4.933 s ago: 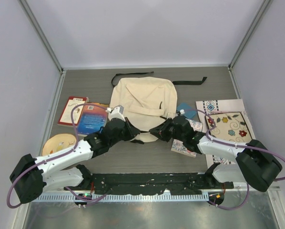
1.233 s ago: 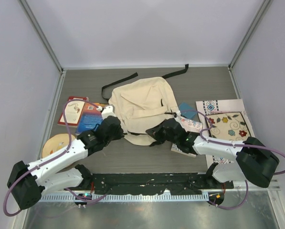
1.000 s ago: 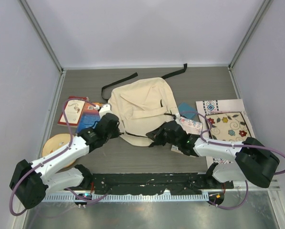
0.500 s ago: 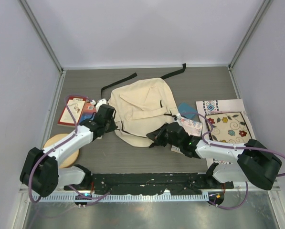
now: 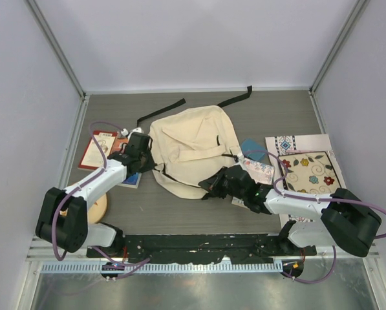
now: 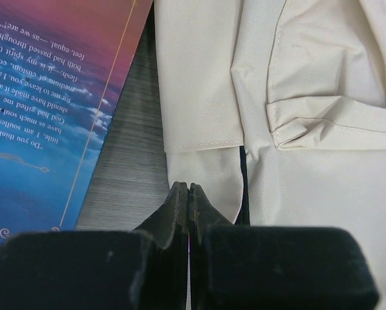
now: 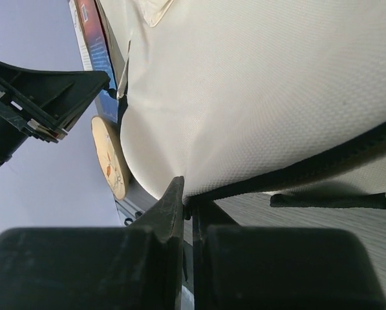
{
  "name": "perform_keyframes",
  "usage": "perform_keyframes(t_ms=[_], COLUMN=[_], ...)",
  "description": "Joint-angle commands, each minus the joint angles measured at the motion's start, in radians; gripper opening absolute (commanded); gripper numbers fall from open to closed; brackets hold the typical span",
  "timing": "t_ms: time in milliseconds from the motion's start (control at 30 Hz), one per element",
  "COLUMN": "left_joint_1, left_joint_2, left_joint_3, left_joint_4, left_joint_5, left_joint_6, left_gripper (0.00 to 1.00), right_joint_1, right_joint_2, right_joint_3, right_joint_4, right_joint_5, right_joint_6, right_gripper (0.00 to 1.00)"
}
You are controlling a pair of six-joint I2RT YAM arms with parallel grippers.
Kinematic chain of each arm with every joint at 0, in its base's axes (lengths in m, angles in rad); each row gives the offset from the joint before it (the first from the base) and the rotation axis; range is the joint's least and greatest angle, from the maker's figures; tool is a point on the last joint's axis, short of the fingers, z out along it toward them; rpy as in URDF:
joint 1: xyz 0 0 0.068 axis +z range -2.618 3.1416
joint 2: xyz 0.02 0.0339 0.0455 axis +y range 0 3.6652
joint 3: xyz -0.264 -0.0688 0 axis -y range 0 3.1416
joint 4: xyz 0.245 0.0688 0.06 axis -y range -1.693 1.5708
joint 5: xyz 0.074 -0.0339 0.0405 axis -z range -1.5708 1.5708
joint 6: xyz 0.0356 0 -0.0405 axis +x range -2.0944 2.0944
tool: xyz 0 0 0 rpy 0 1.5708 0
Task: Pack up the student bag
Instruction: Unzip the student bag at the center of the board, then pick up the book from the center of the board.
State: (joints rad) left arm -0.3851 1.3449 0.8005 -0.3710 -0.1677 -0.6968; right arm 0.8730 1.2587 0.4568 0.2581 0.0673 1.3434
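The student bag [image 5: 193, 145] is a cream fabric backpack lying flat mid-table, its black straps [image 5: 160, 110] trailing toward the back. My left gripper [image 5: 147, 158] is at the bag's left edge. In the left wrist view its jaws [image 6: 189, 188] are pressed shut on the zipper pull, above the bag's hem [image 6: 199, 145]. My right gripper [image 5: 207, 188] is at the bag's near edge. In the right wrist view its jaws [image 7: 187, 205] are shut on the fabric [image 7: 257, 84] by the black zipper line [image 7: 309, 169].
A blue book [image 6: 50, 110] lies just left of the bag under my left arm, with a red book [image 5: 101, 143] beyond it and a round wooden disc [image 5: 97, 208] nearer. To the right lie a flowered cloth [image 5: 309, 171], a patterned pouch [image 5: 257, 169] and a blue item [image 5: 251, 148].
My left arm has swung back and left, from the bag's near left corner to its left edge. The right gripper has closed on the fabric; the bag's near edge has shifted slightly.
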Motion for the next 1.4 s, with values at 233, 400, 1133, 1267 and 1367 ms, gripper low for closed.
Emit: perform_keyframes(t_ms=[233,400,1133,1267,1367], left_joint_1=[0.049,0.063,0.412,0.468,0.525], left_joint_2=[-0.085,-0.190,-0.218,-0.121,-0.061], left_joint_3=[0.003,-0.021,0.074,0.138,0.151], left_joint_4=[-0.075,-0.154,-0.210,-0.226,-0.220], left_joint_5=[-0.105,-0.131,0.025,0.024,0.043], left_joint_6=[0.045,0.042,0.146,0.186,0.177], left_gripper=[0.60,0.80,1.00,1.00,1.00], right_joint_1=[-0.008,-0.008,-0.006,0.006,0.020], right_joint_2=[0.047,0.018,0.017,0.181,0.324], right_joint_3=[0.095,0.183,0.365,0.488,0.578], right_joint_4=[0.029,-0.069,-0.162,-0.116,-0.080], right_joint_5=[-0.098,-0.110,-0.124,-0.172,-0.182], right_joint_6=[-0.166,-0.283,-0.472,-0.472,-0.463], right_gripper=[0.35,0.50,0.65,0.65,0.65])
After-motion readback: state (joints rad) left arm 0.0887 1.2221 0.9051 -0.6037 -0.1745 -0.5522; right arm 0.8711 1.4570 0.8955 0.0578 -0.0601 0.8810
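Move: My left hand is still pinching the zipper pull at the bag's left front; the blue book lies about 12 cm to its left, nearly level with it going outward and some 4 cm lower, with the red book about 23 cm left and 7 cm ahead. My right hand still grips the front zipper edge. From it the zipper pull is about 19 cm left and 8 cm ahead at similar height, and the floral book some 21 cm right. I let go with both hands. My left opens wide off the zipper pull, lifts and backs a little, then swings left over the blue book, some 15 cm in all, turning about 20 degrees counter-clockwise. My right opens off the zipper edge and rises about 11 cm, its fingers tipping up, then reaches left and forward while sinking about 5 cm, over the bag's front towards the zipper pull. ##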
